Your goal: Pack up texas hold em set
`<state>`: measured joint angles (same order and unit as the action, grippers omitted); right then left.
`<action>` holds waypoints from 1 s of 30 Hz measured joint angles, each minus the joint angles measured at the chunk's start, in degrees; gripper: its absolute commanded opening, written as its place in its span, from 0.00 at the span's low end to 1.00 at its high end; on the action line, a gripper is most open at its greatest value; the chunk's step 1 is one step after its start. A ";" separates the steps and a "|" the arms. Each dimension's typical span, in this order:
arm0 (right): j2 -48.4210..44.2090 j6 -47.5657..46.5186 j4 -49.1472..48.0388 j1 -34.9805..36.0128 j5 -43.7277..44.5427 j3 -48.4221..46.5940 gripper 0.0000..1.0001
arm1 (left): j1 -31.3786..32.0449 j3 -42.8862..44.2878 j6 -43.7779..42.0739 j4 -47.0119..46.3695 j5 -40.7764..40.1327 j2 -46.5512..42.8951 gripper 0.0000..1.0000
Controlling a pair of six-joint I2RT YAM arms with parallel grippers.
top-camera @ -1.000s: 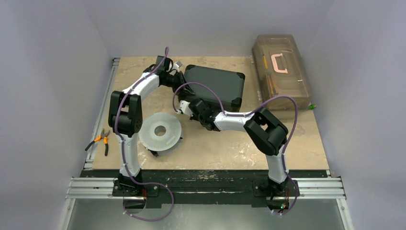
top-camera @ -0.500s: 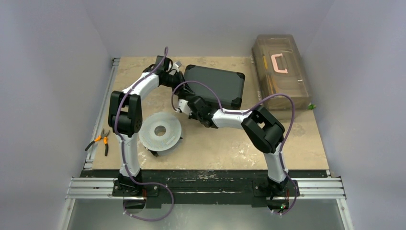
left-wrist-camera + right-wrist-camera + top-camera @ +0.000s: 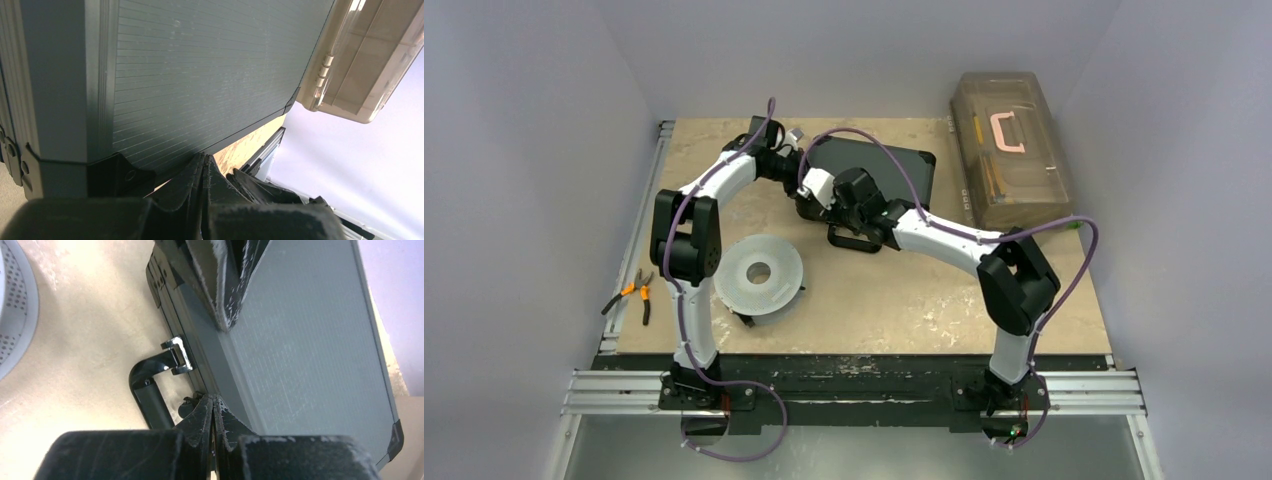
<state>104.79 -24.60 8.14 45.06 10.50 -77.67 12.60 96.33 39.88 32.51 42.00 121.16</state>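
Observation:
The texas hold em set is a black briefcase [image 3: 902, 165], closed and lying flat at the back middle of the table; its contents are hidden. The ribbed lid [image 3: 200, 65] fills the left wrist view. My left gripper [image 3: 202, 159] is shut and empty, its tips at the case's front edge, near the front left corner. My right gripper [image 3: 214, 399] is shut and empty, its tips at the case's front edge beside the black handle [image 3: 149, 401]. The handle [image 3: 854, 240] sticks out toward me. The left gripper's shut fingers [image 3: 227, 290] rest on the lid.
A translucent brown toolbox [image 3: 1009, 145] with a pink handle stands at the back right, close to the case's right side [image 3: 360, 60]. A grey-white disc [image 3: 759, 272] lies left of centre [image 3: 12, 305]. Orange-handled pliers [image 3: 634, 292] lie at the table's left edge.
My right arm has swung up and back from in front of the case to over its front edge, which uncovers the handle. The left arm and the case have not moved.

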 measured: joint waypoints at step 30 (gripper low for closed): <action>10.25 -7.19 5.81 0.66 7.34 0.83 0.00 | -0.09 0.00 0.02 0.07 0.00 0.00 0.00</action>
<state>115.04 -31.79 13.96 45.71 17.85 -76.84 12.51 96.33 39.90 32.58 42.00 121.16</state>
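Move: The case's front latch lies about 10 cm below the right hand and 4 cm to its right, hardly ahead of or behind it. The handle is at the same sideways place, some 4 cm nearer the base and 11 cm below the hand; the lid's middle lies roughly 9 cm ahead, 6 cm right and 7 cm below. From the left hand, the latch is about 7 cm right, 5 cm back and 4 cm lower. The right hand, shut, sinks about 10 cm and edges 4 cm right to the latch; left fingers keep to the lid. ##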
